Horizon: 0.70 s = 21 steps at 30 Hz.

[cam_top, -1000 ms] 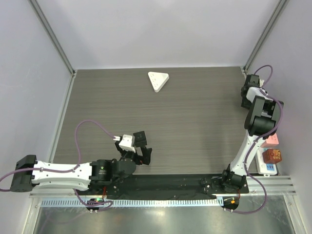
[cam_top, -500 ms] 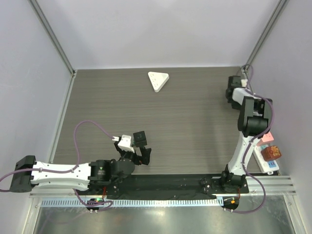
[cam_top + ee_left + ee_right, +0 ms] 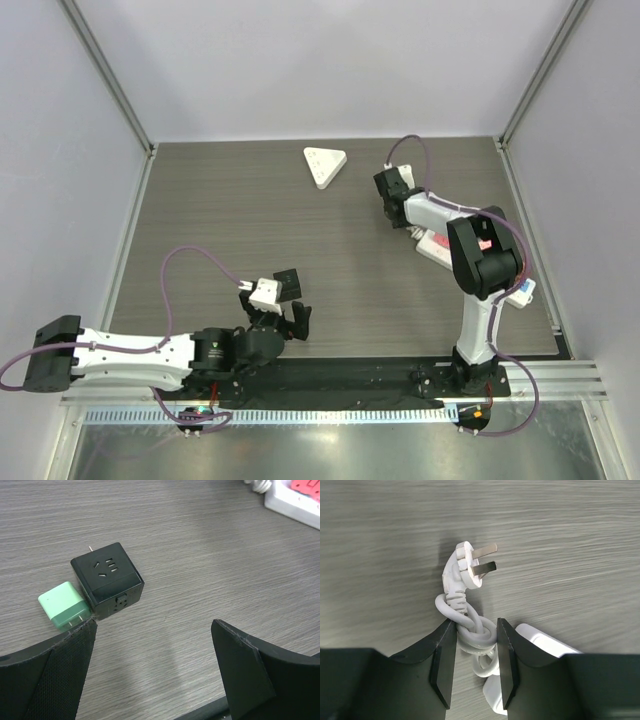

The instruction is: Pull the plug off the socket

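Note:
A black cube socket point(image 3: 107, 580) lies on the table with a green plug point(image 3: 62, 605) lying loose against its left side. The cube also shows in the top view point(image 3: 288, 282); the green plug is hidden there. My left gripper point(image 3: 155, 650) is open and empty, just short of the cube, its left finger point(image 3: 70, 650) close to the green plug. My right gripper point(image 3: 474, 630) is shut on the coiled white cable point(image 3: 477, 637) of a white power strip point(image 3: 540, 640), far from the cube. The cable's white plug point(image 3: 467, 567) lies free ahead of the fingers.
The power strip point(image 3: 436, 244) with red plugs lies slanted under my right arm, mid-right on the table; it also shows in the left wrist view point(image 3: 295, 502). A white triangular adapter point(image 3: 325, 165) lies at the back centre. Walls close in on both sides.
My right arm has swung left from the right wall, dragging the power strip by its cable onto the table. My left gripper has barely moved.

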Tool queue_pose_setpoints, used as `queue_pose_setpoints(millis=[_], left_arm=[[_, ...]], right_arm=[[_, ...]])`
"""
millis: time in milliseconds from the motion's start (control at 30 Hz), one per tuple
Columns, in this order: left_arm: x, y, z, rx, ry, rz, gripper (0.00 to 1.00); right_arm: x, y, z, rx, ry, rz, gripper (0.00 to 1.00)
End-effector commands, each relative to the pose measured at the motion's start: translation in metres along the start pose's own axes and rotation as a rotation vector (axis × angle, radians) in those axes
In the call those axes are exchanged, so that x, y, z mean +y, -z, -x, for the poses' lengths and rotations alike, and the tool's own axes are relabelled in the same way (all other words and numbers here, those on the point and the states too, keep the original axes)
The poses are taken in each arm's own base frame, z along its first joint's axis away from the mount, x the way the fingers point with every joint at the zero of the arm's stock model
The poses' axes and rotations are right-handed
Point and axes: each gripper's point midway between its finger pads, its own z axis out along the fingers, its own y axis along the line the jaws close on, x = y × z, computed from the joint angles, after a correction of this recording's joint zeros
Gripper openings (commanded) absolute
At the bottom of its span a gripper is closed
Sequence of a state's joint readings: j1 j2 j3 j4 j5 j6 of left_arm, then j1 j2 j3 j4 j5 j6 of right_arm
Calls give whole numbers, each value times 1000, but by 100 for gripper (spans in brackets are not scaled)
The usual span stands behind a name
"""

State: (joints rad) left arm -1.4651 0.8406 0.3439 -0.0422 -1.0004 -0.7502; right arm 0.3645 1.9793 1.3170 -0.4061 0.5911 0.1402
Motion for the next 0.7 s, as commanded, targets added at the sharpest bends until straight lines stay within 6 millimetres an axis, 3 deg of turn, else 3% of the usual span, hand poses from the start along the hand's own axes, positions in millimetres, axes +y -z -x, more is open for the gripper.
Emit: queue_pose_setpoints(millis=[0, 367, 433, 533, 600, 667], left_arm=[[-8, 0, 24, -65, 60, 12, 96], [-14, -4, 22, -48, 29, 22, 94], [-15, -4, 21, -45, 22, 25, 94], [-15, -4, 21, -40, 18, 29, 94], [-15, -5, 20, -37, 13, 33, 94], [-16, -5, 21, -38, 14, 31, 94]], right_arm=[[99, 40, -25, 36, -140, 367, 28], [219, 113, -16, -16, -364, 783, 38], [234, 128, -15, -19, -404, 859, 45], [243, 147, -7, -33, -419, 935, 60], [237, 161, 6, -73, -431, 963, 73], [230, 169, 10, -97, -412, 965, 78]])
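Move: My right hand already pinches the white cord and is bound for a bare patch of table about 26 cm to its left and 6 cm back. The cord's power strip has its middle some 16 cm to my right hand's right and 11 cm back. The white triangular socket stands about 29 cm left and 21 cm ahead, the black adapter some 40 cm left and 17 cm back. From my left hand that patch is about 21 cm ahead, 15 cm right and 10 cm lower. I sweep my right hand quickly about 26 cm left and a little back, keeping it low and level, and drag the pinched cord with the strip trailing behind into the middle of the table. On the way I roll the wrist some 50 degrees, left side rising, and turn it slightly counter-clockwise; over the last stretch I open the fingers and release the cord. ##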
